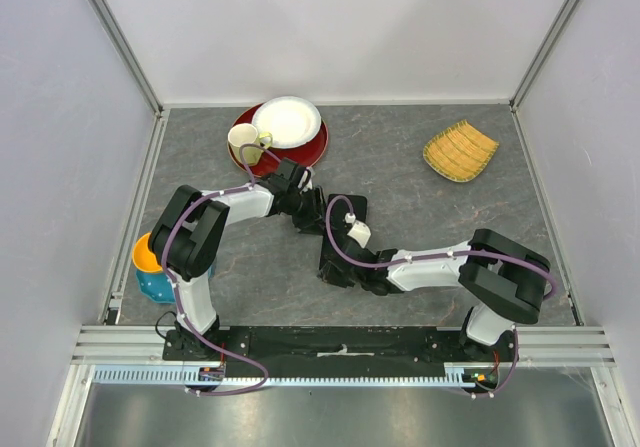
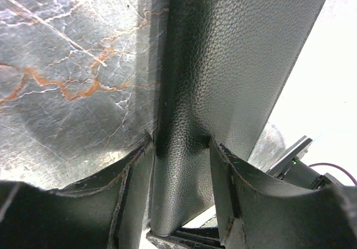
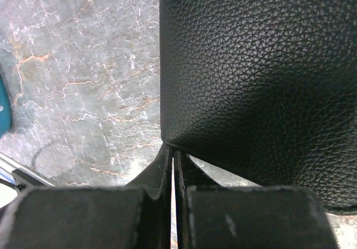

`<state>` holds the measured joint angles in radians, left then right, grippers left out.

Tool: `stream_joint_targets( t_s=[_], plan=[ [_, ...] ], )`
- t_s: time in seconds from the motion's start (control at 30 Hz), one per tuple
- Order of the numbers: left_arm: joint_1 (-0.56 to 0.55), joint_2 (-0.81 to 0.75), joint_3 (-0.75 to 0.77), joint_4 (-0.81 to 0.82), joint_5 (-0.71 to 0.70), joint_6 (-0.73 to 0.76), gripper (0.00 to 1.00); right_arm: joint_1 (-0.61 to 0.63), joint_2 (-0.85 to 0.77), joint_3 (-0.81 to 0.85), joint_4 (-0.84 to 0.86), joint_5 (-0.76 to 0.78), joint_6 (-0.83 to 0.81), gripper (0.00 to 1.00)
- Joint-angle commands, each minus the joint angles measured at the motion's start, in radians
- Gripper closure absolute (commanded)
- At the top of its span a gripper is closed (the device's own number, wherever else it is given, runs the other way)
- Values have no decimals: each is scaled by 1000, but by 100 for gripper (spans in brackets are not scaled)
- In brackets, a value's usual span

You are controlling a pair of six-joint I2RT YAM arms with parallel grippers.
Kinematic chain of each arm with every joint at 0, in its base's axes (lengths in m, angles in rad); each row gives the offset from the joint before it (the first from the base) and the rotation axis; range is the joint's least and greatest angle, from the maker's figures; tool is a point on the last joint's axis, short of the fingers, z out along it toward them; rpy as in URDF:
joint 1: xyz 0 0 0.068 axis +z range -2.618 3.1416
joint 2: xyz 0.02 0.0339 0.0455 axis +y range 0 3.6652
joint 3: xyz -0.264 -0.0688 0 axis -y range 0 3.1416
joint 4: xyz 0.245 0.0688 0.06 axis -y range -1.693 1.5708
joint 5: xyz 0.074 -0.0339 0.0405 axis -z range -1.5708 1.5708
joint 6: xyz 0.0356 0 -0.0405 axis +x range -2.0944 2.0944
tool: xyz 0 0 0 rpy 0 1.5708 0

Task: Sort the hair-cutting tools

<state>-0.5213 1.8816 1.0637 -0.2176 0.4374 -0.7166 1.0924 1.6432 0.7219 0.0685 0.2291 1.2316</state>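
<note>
The hair-cutting tools do not show in any view. A black textured leather case [image 1: 333,257] lies between the two arms at the middle of the table. My left gripper [image 1: 314,210] is closed on a folded part of the case [image 2: 234,65], which fills the gap between its fingers [image 2: 139,171] in the left wrist view [image 2: 181,149]. My right gripper [image 1: 347,273] is shut, its tips [image 3: 173,154] together against the lower corner of the case [image 3: 256,76]. A thin slit of light shows between the right fingers, and nothing is visible in it.
A red plate [image 1: 310,155] carrying a white plate [image 1: 288,122] and a cream cup [image 1: 245,142] stands at the back. A yellow woven tray [image 1: 460,151] lies at the back right. An orange bowl [image 1: 145,255] in a teal bowl [image 1: 155,285] sits at the left edge.
</note>
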Motion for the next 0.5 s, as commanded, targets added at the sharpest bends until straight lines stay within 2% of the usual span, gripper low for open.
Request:
stream_joint_targets(
  t_s=[0.0,0.1,0.23,0.47],
  plan=[
    [-20,73,-77,-101,-101,34,46,-14,-17,-24,34,134,-26,100],
    [-17,48,-90,-89,-77,31,41,-14,-61,-22,25,131,-59,100],
    [-14,24,-82,-103,-32,29,30,-14,-117,-16,-1,135,-106,100],
    [-14,-18,-88,-63,87,11,24,-12,-157,1,19,70,-152,100]
  ],
)
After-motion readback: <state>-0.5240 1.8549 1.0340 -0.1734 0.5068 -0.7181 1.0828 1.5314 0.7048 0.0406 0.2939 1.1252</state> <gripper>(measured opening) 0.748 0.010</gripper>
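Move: The right fingers are already shut on the near-left corner of the folded black case, whose middle lies about 8 cm ahead and 3 cm to the right, roughly level. The left fingers straddle its left edge, its middle about 3 cm back and 5 cm right. From the left hand, the red tray lies some 18 cm ahead and 9 cm left; the mug on it, 17 cm ahead and 15 cm left. Right hand keeps its pinch, raising the case's near-left corner about 3 cm while the left fingers open wider. ##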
